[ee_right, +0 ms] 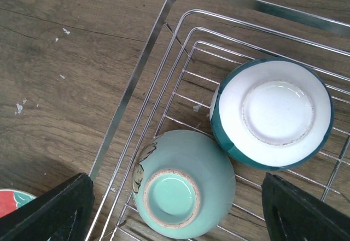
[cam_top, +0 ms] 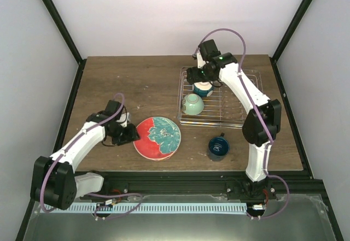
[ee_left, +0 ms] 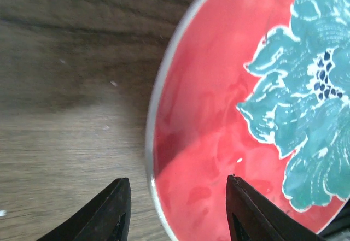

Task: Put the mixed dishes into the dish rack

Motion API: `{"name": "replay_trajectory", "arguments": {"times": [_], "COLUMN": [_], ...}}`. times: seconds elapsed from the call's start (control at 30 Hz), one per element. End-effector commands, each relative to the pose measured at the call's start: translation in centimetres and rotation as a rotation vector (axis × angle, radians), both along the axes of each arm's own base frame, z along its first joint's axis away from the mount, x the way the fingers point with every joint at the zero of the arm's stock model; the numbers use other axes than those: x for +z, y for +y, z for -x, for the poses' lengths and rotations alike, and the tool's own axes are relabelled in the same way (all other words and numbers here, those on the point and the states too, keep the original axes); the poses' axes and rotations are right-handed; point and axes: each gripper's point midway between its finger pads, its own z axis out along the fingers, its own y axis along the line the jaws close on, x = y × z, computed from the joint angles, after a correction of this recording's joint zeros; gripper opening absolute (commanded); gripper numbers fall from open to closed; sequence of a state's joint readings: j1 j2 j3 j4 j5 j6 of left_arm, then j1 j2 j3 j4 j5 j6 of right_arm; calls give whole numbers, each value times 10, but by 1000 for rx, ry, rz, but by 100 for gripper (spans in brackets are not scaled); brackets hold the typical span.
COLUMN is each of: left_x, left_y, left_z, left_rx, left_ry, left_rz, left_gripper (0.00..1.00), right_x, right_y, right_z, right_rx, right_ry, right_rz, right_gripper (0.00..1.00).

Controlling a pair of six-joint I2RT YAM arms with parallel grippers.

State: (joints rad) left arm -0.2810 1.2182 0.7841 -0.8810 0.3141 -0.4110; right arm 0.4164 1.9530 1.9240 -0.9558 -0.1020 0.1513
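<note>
The red-and-teal plate (cam_top: 158, 137) (ee_left: 229, 115) lies flat on the table. My left gripper (cam_top: 129, 134) (ee_left: 178, 211) is open at its left rim, one finger over the wood and one over the red glaze. In the dish rack (cam_top: 240, 118) (ee_right: 142, 71) two bowls sit upside down side by side: the pale green bowl (cam_top: 192, 104) (ee_right: 183, 183) and the cream bowl with blue outside (cam_top: 203, 90) (ee_right: 273, 112). My right gripper (cam_top: 199, 78) (ee_right: 178, 213) hangs open above them, holding nothing. The dark blue mug (cam_top: 217, 147) stands on the table in front of the rack.
The wooden table (cam_top: 136, 82) is walled in by a black frame and white panels on three sides. The rack fills the back right of the table. A sliver of the plate (ee_right: 10, 200) shows at the lower left of the right wrist view.
</note>
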Motion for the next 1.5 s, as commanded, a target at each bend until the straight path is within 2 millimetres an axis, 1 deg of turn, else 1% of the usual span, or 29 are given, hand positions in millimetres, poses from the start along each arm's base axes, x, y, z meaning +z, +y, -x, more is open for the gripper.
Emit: {"name": "replay_trajectory", "arguments": {"times": [0.0, 0.17, 0.37, 0.43, 0.53, 0.57, 0.83, 0.87, 1.0, 1.17, 1.33, 1.47], "left_x": [1, -16, -19, -21, -22, -22, -21, -20, -12, 5, 25, 35], "left_y": [-23, -22, -24, -20, -17, -16, -10, -9, -8, -10, -19, -24], "left_z": [-2, 6, 10, 14, 17, 18, 24, 25, 27, 28, 26, 21], "left_rx": [31, 70, 142, 163, 186, 194, 231, 233, 244, 257, 235, 211], "left_ry": [-26, 5, -26, -33, -53, -59, -111, -113, -130, -167, -205, -224], "left_rz": [171, 186, 247, 239, 243, 246, 253, 254, 262, 309, 377, 404], "left_gripper": [50, 50, 48, 42, 27, 24, 2, 0, 0, 0, 0, 0], "right_x": [28, 29, 25, 23, 20, 19, 12, 12, 9, 0, -3, -3], "right_y": [-1, -7, -11, -11, -8, -6, -1, -1, 1, 4, 7, 9], "right_z": [4, 14, 23, 23, 22, 21, 22, 22, 23, 27, 33, 38], "right_rx": [9, 11, 22, 28, 42, 45, 68, 69, 82, 98, 126, 151], "right_ry": [-58, -61, -55, -50, -48, -46, -33, -35, -34, -7, 5, 6], "right_rz": [-27, -13, 1, 4, -2, -5, -21, -19, -25, -33, -52, -65], "right_gripper": [85, 85, 85, 85, 85, 84, 84, 84, 84, 84, 84, 84]}}
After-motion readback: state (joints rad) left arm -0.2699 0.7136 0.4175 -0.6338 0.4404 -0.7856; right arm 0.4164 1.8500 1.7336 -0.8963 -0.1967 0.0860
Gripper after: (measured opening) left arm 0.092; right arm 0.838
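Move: Just beyond the left hand's fingertips, the red plate on top of the stack has its middle about 8 cm to the right, 1 cm ahead and 4 cm below, so the rim lies under the half-open fingers. From this hand the mint bowl in the rack is some 22 cm right and 13 cm ahead, the dark blue mug about 32 cm right and 4 cm back. From the right hand, the plate lies some 23 cm back and 14 cm left, 16 cm lower. Sinking about 3 cm while easing back and a little right, the left hand brings its half-open fingers down astride the plate's left rim, closes them to pinch it, then raises it about 3 cm. Throughout, the wrist tilts some 25 degrees, fingers swinging further towards the right, with some counter-clockwise turn. The right hand, still open and empty, drifts about 3 cm back above the rack. ##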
